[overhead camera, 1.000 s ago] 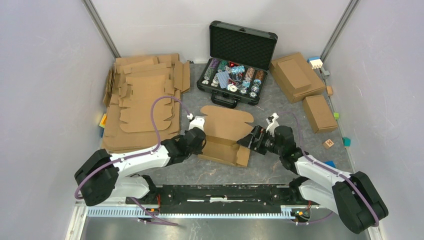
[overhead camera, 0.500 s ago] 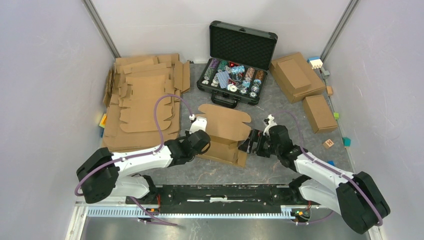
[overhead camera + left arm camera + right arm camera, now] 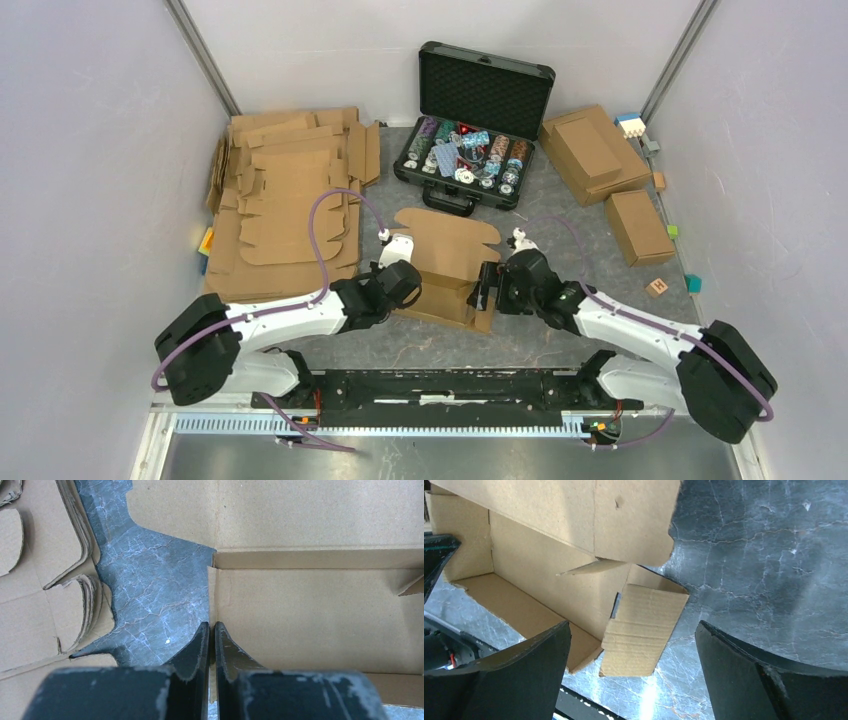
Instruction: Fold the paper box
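Note:
The paper box [image 3: 450, 245] lies half folded in the middle of the table, its lid flap flat toward the back and its walls partly raised. My left gripper [image 3: 412, 285] is at its left end. In the left wrist view that gripper [image 3: 211, 626] is shut, pinching the thin upright left side wall [image 3: 212, 590] of the box [image 3: 310, 615]. My right gripper [image 3: 487, 288] is at the right end. In the right wrist view it [image 3: 632, 625] stands wide open, and the loose end flap [image 3: 644, 630] hangs between its fingers without touching them.
A black case [image 3: 470, 150] of chips stands open behind the box. A pile of flat cardboard blanks [image 3: 285, 200] covers the left side. Two closed cardboard boxes [image 3: 592, 150] [image 3: 638, 225] and small coloured blocks [image 3: 657, 287] sit at the right.
My right gripper has come down a little and turned at the box's right end, so the end flap now sits between its open fingers. The left gripper kept its pinch, almost still.

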Robot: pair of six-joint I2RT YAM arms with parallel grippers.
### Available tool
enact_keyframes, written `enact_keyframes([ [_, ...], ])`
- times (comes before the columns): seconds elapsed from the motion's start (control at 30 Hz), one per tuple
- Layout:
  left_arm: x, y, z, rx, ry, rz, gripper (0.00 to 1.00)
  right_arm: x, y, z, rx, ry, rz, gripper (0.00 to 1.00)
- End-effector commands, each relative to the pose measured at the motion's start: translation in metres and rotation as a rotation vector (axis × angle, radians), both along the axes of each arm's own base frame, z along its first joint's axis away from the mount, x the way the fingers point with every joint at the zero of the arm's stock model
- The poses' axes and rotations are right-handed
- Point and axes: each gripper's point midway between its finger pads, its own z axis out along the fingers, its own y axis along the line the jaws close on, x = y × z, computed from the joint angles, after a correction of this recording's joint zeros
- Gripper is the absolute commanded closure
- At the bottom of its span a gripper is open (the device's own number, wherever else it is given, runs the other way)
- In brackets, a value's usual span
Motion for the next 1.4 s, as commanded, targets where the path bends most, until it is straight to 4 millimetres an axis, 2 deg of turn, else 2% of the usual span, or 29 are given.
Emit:
enact_keyframes([
  [0.0,0.009,-0.008,0.012,-0.039,-0.035,0.037,0.98,0.014,-0.002,0.004,-0.1,-0.005,-0.08,0.06],
  [0.03,0.009,-0.008,0.011,-0.037,-0.033,0.038,0.98,0.013,-0.001,0.001,-0.121,0.003,-0.071,0.15],
  [0.07,0.009,-0.009,0.011,-0.036,-0.033,0.038,0.98,0.013,-0.001,0.0,-0.142,0.009,-0.069,0.17],
  [0.23,0.009,-0.006,0.011,-0.028,-0.033,0.043,0.98,0.005,-0.016,-0.009,-0.228,0.013,-0.072,0.27],
  [0.37,0.009,-0.004,0.012,-0.026,-0.04,0.052,0.98,0.0,-0.03,-0.007,-0.253,0.002,-0.089,0.29],
  [0.5,0.009,-0.003,0.013,-0.022,-0.041,0.054,0.98,-0.005,-0.037,-0.006,-0.25,-0.011,-0.093,0.41],
  [0.57,0.009,-0.002,0.013,-0.022,-0.041,0.056,0.98,-0.007,-0.038,-0.005,-0.241,-0.016,-0.09,0.43],
  [0.67,0.009,-0.002,0.013,-0.021,-0.042,0.057,0.98,-0.009,-0.037,-0.006,-0.228,-0.022,-0.075,0.6],
  [0.7,0.009,-0.002,0.013,-0.019,-0.042,0.058,0.98,-0.009,-0.036,-0.006,-0.225,-0.023,-0.07,0.73],
  [0.73,0.009,-0.001,0.013,-0.019,-0.043,0.058,0.98,-0.009,-0.033,-0.005,-0.218,-0.025,-0.058,0.81],
  [0.8,0.009,-0.001,0.013,-0.017,-0.043,0.058,0.98,-0.009,-0.03,-0.004,-0.211,-0.026,-0.041,0.89],
  [0.83,0.01,-0.001,0.013,-0.017,-0.044,0.058,0.98,-0.008,-0.028,-0.001,-0.207,-0.029,-0.034,0.98],
  [0.97,0.01,0.001,0.014,-0.006,-0.05,0.065,0.98,-0.006,-0.018,0.015,-0.172,-0.038,-0.006,1.0],
  [1.17,0.01,0.0,0.014,0.004,-0.047,0.058,0.98,-0.001,0.001,0.055,-0.05,-0.103,0.026,1.0],
  [1.37,0.009,-0.004,0.013,0.012,-0.046,0.04,0.98,0.004,0.021,0.07,0.023,-0.122,0.065,1.0],
])
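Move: Between the wide-open right fingers sits the box's folded-over right side flap, its middle about 3 cm below the hand and some 2 cm back. The open tray's middle is some 9 cm left, level fore-and-aft and 4 cm down; the small inner flap lies about 3 cm left and 2 cm ahead; the lid is some 9 cm ahead and 8 cm left. From the left hand, the right side flap lies about 17 cm right and 3 cm back. Dipping a good centimetre beside the right side flap, the right hand edges about 2.5 cm to the right and comes back up, closing its fingers from wide open to shut on the flap's edge, then draws it up some 4 cm while easing about 2 cm back left. The wrist rolls some 10 degrees, left side down, then partly back. The left fingers keep their pinch on the left wall. ##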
